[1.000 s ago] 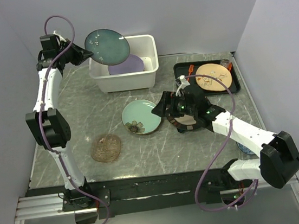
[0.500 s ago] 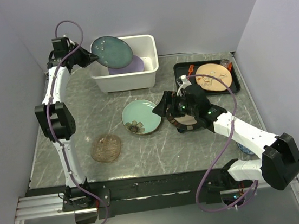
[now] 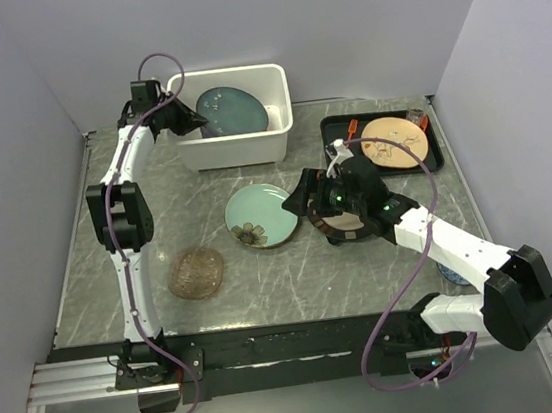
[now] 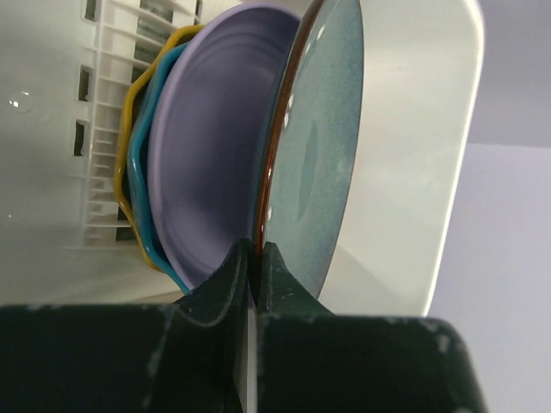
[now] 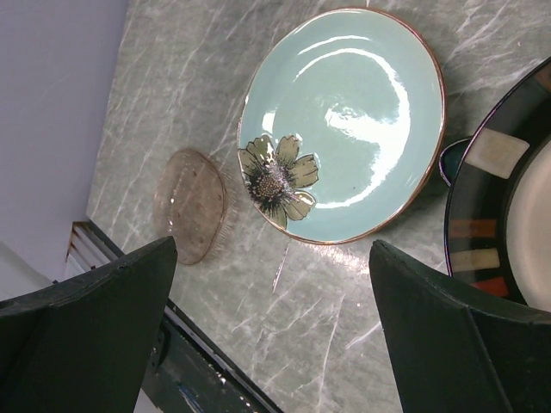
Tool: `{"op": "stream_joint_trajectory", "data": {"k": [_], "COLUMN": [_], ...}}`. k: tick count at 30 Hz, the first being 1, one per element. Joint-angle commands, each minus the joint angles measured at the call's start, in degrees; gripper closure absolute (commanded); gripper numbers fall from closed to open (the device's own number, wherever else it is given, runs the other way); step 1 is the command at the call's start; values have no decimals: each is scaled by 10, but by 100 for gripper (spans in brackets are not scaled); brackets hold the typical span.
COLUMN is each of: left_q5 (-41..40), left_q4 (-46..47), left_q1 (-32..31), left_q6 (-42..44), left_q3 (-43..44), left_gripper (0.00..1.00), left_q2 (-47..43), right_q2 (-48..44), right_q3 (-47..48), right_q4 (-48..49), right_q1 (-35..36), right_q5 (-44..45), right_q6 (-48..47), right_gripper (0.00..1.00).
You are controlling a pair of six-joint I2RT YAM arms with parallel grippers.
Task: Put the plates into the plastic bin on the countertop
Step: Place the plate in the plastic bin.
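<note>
My left gripper (image 3: 191, 119) (image 4: 256, 258) is shut on the rim of a dark teal plate (image 3: 232, 110) (image 4: 318, 163), held on edge and tilted inside the white plastic bin (image 3: 234, 153) (image 4: 413, 172). Behind it a lavender plate (image 4: 211, 155), a teal plate (image 4: 146, 224) and a mustard yellow scalloped plate (image 4: 131, 112) lie stacked in the bin. My right gripper (image 3: 300, 198) (image 5: 271, 258) hangs open above the countertop, beside the pale green flowered plate (image 3: 260, 215) (image 5: 344, 129). A dark-rimmed cream plate (image 3: 344, 226) (image 5: 508, 224) lies mostly under the right arm. An amber glass plate (image 3: 197, 273) (image 5: 191, 205) sits front left.
A flat black tray (image 3: 431, 152) with a tan round plate (image 3: 392, 142) stands at the back right. A blue plate (image 3: 453, 273) peeks out under the right arm near the right edge. Grey walls close in the left, back and right sides.
The left arm has swung the dark teal plate right and down, from above the bin's left corner into the bin. The right arm has stayed put.
</note>
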Motion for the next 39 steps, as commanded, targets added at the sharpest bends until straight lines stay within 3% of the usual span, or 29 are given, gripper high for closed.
{"op": "stream_joint_trajectory", "data": {"k": [1,10,15,24,31,39], "left_q5": [28,24,20,-2,-25,-61], "left_q4": [89,76,66,47,42,11], "left_q1": [2,3,6,15,16,16], "left_q6": [-4,-1,-7,-4,17,46], "left_q3": [30,20,15,-3,-19,3], "left_gripper": [99,99,94,71,41,24], "left_q2": [-32,-32,-34,-48,-69,-98], "right_q2": [-11,-12,-7,-6,-8,-11], "right_q3": [-1,-3,-6,-21,-30,-26], "right_q4": [10,3,9,20,33,29], "right_q1": [3,3,3,3,3,3], "right_q5": [7,11,-5,-34,-36,-33], "right_q6": [-10,-15,-17,-10,-5,-8], "right_gripper": [0,0,0,0,0,0]}}
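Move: The left hand holds the dark grey-green plate by its rim just inside the bin's left side; the bin's middle lies about 5 cm ahead, 7 cm to its right and 8 cm below. The held plate's middle is about 4 cm ahead, 8 cm right and 4 cm down. The purple plate's is some 2 cm ahead, 8 cm right and 6 cm lower. From the right hand, the bin's middle lies roughly 35 cm ahead, 13 cm left and 8 cm below. Leftward by about 2.5 cm, towards the bin's left side, the left hand eases with the plate after sinking barely 1 cm; its fingers open wide to let go of the rim, and it lifts some 2.5 cm from its lowest point, away from the plate. The empty, open right hand shifts about 2 cm down and back. ##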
